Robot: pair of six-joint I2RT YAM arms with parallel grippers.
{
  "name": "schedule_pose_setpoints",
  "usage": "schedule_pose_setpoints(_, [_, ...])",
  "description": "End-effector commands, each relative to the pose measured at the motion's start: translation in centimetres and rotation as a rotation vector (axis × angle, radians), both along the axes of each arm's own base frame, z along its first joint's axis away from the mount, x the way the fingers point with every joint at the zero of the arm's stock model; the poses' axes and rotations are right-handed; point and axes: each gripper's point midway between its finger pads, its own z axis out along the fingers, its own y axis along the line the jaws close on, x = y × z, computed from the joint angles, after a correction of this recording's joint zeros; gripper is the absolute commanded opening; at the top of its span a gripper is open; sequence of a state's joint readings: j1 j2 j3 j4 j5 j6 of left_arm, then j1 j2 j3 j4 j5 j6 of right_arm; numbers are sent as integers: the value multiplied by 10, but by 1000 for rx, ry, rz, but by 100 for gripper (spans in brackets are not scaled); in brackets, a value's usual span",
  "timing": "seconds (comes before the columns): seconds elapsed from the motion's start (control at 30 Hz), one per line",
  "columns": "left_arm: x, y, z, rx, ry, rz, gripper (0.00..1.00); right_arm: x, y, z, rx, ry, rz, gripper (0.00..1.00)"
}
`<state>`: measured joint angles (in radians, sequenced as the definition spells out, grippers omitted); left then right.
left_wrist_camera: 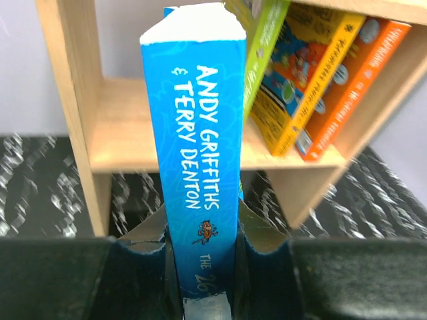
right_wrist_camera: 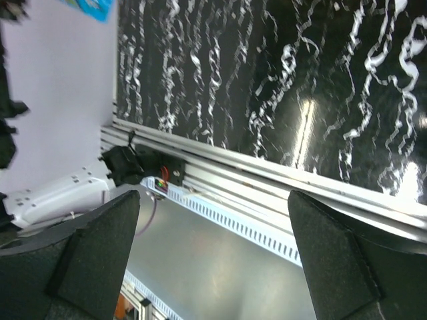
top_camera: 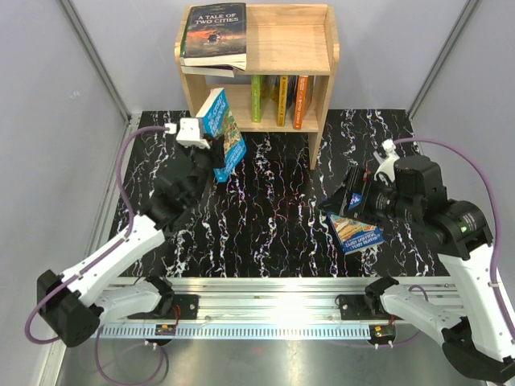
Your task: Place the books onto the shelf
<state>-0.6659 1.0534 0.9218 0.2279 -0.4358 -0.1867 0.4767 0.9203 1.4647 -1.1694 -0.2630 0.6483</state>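
Observation:
My left gripper (top_camera: 216, 154) (left_wrist_camera: 203, 233) is shut on a blue book (top_camera: 223, 133) (left_wrist_camera: 197, 153). It holds the book upright, spine towards the camera, just in front of the left end of the shelf's (top_camera: 318, 80) (left_wrist_camera: 87, 100) lower tier. On that tier stand a green book (top_camera: 256, 96) (left_wrist_camera: 263, 40), a yellow one (top_camera: 282, 100) (left_wrist_camera: 307, 73) and an orange one (top_camera: 300, 102) (left_wrist_camera: 353, 87). The dark "A Tale of Two Cities" (top_camera: 213, 36) lies on the top board. Another book (top_camera: 356, 233) lies flat on the table. High above the table my right gripper (top_camera: 342, 201) (right_wrist_camera: 213, 253) is open with nothing between its fingers.
The black marbled table (top_camera: 273, 209) ends in an aluminium rail (top_camera: 265, 285) (right_wrist_camera: 280, 180) at the near side. Grey walls close in left and right. The shelf stands at the back centre, with unfilled room at the left of its lower tier.

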Motion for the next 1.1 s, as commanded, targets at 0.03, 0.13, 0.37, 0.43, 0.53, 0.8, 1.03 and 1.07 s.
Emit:
schedule_pose_setpoints(0.03, [15,8,94,-53,-267,107,0,-14,-8,-24,-58,76,19,100])
schedule_pose_setpoints(0.13, [29,3,95,20,-305,143,0,-12,-7,-36,-81,90,39,100])
schedule_pose_setpoints(0.37, [54,-4,77,189,-324,204,0,2,0,-51,-122,156,42,100])
schedule_pose_setpoints(0.43, [57,-4,64,202,-302,211,0,6,1,-51,-131,155,42,100])
schedule_pose_setpoints(0.53, [55,-1,45,174,-288,223,0,14,6,-54,-129,171,47,100])
schedule_pose_setpoints(0.8, [67,-4,8,139,-231,249,0,29,14,-63,-155,192,69,100])
schedule_pose_setpoints(1.03, [73,-13,-14,125,-180,219,0,34,12,-62,-176,174,64,100])
schedule_pose_setpoints(1.07, [76,-15,-21,130,-157,216,0,34,11,-63,-179,176,60,100])
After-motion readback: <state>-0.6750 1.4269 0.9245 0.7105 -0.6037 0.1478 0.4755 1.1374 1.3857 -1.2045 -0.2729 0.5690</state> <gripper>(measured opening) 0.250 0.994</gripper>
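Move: The left hand still grips the 26-Storey book by its spine; the empty lower bay is some 20 cm ahead, 3 cm right and slightly below. The green book beside the bay is about 20 cm ahead, 11 cm right; the shelf's left wall is equally far ahead, 6 cm left. From the right hand, the last blue book lies roughly 14 cm ahead, 6 cm right and 32 cm below. Left carries the book 7 cm forward towards the bay, rolling, then sinks; open right hand lowers 8 cm. ##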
